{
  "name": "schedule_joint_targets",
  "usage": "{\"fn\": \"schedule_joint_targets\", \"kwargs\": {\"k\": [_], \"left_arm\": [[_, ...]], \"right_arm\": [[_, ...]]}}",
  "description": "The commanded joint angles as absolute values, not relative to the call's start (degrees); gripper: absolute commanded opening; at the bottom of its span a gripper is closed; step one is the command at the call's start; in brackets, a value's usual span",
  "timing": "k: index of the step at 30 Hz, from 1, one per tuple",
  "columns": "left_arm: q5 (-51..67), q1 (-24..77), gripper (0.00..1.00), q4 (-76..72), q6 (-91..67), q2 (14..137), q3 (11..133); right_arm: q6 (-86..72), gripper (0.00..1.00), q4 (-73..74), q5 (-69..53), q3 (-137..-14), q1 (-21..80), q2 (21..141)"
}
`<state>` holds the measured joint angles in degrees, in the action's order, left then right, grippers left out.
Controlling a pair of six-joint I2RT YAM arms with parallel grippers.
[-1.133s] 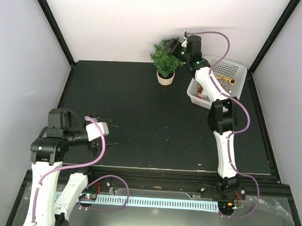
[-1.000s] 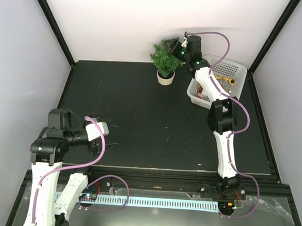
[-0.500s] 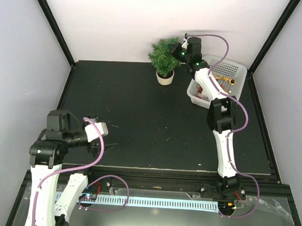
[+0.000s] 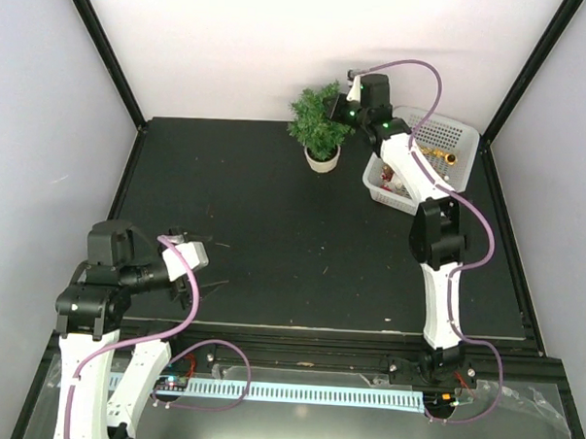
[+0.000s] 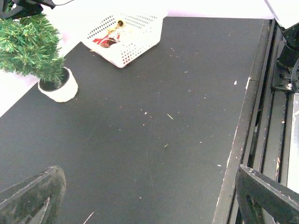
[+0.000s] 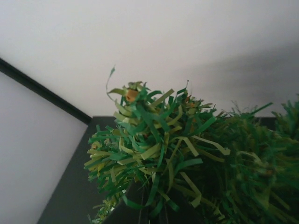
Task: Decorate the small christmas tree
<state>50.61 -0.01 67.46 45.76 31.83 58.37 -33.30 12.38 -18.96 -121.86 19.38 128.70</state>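
The small christmas tree (image 4: 317, 123), bushy dark green in a round cream-white pot (image 4: 322, 161), stands at the back of the black table. It also shows in the left wrist view (image 5: 29, 44). My right gripper (image 4: 341, 107) is at the tree's upper right side. In the right wrist view its dark jaws (image 6: 149, 215) stand together at the bottom edge, and a tuft of the tree's green strands (image 6: 154, 140) fans out from between them. My left gripper (image 4: 199, 274) is open and empty low over the near left of the table, fingers (image 5: 32, 196) wide apart.
A white lattice basket (image 4: 442, 140) with red and gold ornaments stands right of the tree, under the right arm; it also shows in the left wrist view (image 5: 135, 43). Black rails run along the table's edges, and white walls stand close behind the tree.
My right gripper has swung lower against the tree's top. The tree has leaned and shifted slightly, its pot now a little nearer. The left arm has sunk slightly.
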Motion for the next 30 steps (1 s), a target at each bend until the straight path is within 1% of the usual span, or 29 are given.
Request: {"fn": "schedule_joint_targets", "kwargs": {"k": [1,4,8,12,19,25,30], "left_arm": [[50.87,-0.12,0.99,64.61,42.46,30.78,57.31],[51.28,-0.11,0.99,63.35,41.24,29.43,56.49],[51.94,-0.11,0.99,61.44,39.38,27.37,55.38],[52.74,-0.11,0.99,59.63,36.88,25.09,54.29],[51.59,-0.17,0.99,57.82,34.43,22.21,52.47],[50.85,-0.15,0.99,55.51,32.35,21.41,50.62],[50.55,-0.17,0.99,54.11,31.27,21.76,50.06]], "right_arm": [[-24.32,0.01,16.07,-15.61,-116.47,21.02,121.7],[-20.08,0.01,15.69,-12.98,-111.58,23.03,117.59],[-13.49,0.01,17.3,-4.93,-108.28,26.71,114.94],[-12.05,0.01,17.39,-0.84,-104.57,28.46,112.04],[-16.04,0.01,11.18,-3.84,-92.43,29.37,102.47],[-19.27,0.01,11.88,-1.71,-86.5,33.83,93.82],[-27.59,0.01,8.32,-7.19,-78.1,35.69,84.72]]}}
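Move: The right hand already grips the top of the tree, whose middle lies about 3 cm back, 2 cm left and 12 cm below it. The clear middle table it heads for is roughly 22 cm back, 3 cm left and 25 cm down. The basket's centre sits some 5 cm back and 28 cm to its right. From the left hand, the clear spot is about 26 cm ahead and 15 cm right, the tree about 44 ahead and 17 right. Keeping its pinch on the treetop with shut fingers, the right hand drags the tree back from the rear wall towards the clear middle of the table, about 19 cm. It dips a centimetre on the way, then rises to finish some 2 cm up, and rolls about 20 degrees, left side down. ##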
